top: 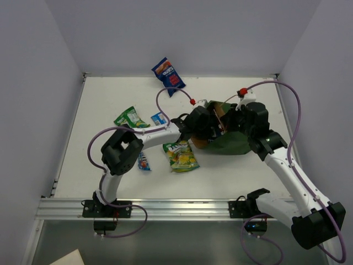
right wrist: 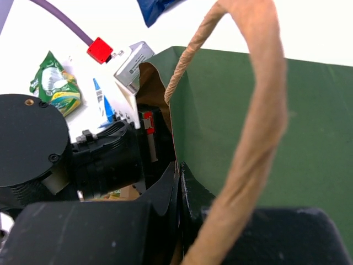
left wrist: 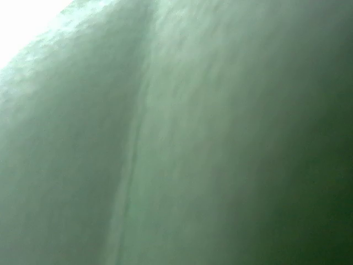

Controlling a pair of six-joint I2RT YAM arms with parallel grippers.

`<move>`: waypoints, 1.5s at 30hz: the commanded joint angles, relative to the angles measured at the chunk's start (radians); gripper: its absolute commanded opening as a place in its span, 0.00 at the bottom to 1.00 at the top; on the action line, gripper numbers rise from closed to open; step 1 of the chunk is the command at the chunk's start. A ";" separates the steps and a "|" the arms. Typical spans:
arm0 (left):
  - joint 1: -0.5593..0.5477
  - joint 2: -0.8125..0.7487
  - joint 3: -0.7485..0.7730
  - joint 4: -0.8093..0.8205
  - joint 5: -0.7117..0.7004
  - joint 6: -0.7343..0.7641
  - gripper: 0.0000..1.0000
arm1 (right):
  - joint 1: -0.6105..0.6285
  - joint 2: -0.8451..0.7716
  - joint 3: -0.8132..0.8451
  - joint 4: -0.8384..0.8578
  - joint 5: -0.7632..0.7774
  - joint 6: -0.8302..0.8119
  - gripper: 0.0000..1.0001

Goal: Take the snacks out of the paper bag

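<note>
The dark green paper bag (top: 231, 144) lies on its side at centre right, its brown mouth facing left. My right gripper (right wrist: 179, 171) is shut on the bag's (right wrist: 248, 110) upper rim beside a tan handle (right wrist: 259, 127). My left gripper (top: 201, 124) reaches into the mouth; its fingers are hidden, and the left wrist view shows only the green bag wall (left wrist: 176, 132). Snacks lie outside on the table: a blue-red packet (top: 169, 74), a green one (top: 130, 117), a blue-white one (top: 159, 117), a yellow-green one (top: 181, 156) and a small blue one (top: 144, 161).
Purple cables (top: 165, 94) with red connectors (top: 241, 91) arch over both arms. White walls close in the table on three sides. An aluminium rail (top: 165, 207) runs along the near edge. The left arm's black wrist (right wrist: 83, 160) fills the bag mouth.
</note>
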 commanded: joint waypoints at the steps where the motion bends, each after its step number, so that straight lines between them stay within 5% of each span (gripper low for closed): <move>1: 0.001 -0.108 0.010 -0.006 -0.046 0.042 0.00 | 0.002 -0.013 -0.024 0.089 0.036 -0.054 0.00; 13: 0.148 -0.491 -0.042 -0.173 0.002 0.172 0.00 | 0.002 0.022 -0.050 0.108 0.168 -0.206 0.00; 18: 0.295 -0.550 -0.090 -0.184 0.048 0.212 0.00 | 0.002 0.033 -0.046 0.098 0.150 -0.312 0.00; 27: 0.452 -0.377 -0.015 -0.049 0.212 0.321 0.00 | 0.002 0.079 0.038 -0.026 0.118 -0.425 0.00; 35: 0.510 0.046 0.147 0.065 0.339 0.329 0.00 | 0.002 0.062 0.043 -0.034 0.098 -0.436 0.00; 39: 0.526 0.119 0.198 0.035 0.326 0.316 0.48 | 0.000 0.053 0.046 -0.037 0.082 -0.441 0.00; 40: 0.521 0.076 0.186 0.038 0.312 0.316 0.67 | 0.002 0.048 0.046 -0.037 0.073 -0.444 0.00; 42: 0.510 0.003 0.113 0.044 0.281 0.315 0.87 | 0.002 0.037 0.045 -0.033 0.052 -0.456 0.00; 45: 0.460 -0.172 -0.008 0.049 0.217 0.325 0.94 | 0.002 0.033 0.055 -0.036 0.020 -0.474 0.00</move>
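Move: Closed inside the paper bag, my left hand already holds the dark blue snack. The bare table spot it goes to lies about 11 cm ahead, 11 cm left and 5 cm below. At that same level, the small blue packet is some 9 cm ahead and 23 cm left, and the yellow-green candy bag about 5 cm back and 15 cm left. The paper bag's middle is 8 cm right of my left hand, level fore-and-aft and 4 cm above; from my right hand, pinching its rim, it lies about 2 cm right, level fore-and-aft, and 11 cm below. I lift my left hand some 20 cm, swinging it left out of the bag's mouth with the snack pinched, then carry it forward and down to the bare table between the small blue packet and the bag. There I open the fingers and ease back slightly. My right hand keeps the rim, shifting about 3 cm right and down while rolling some 25 degrees, its left side dipping. ##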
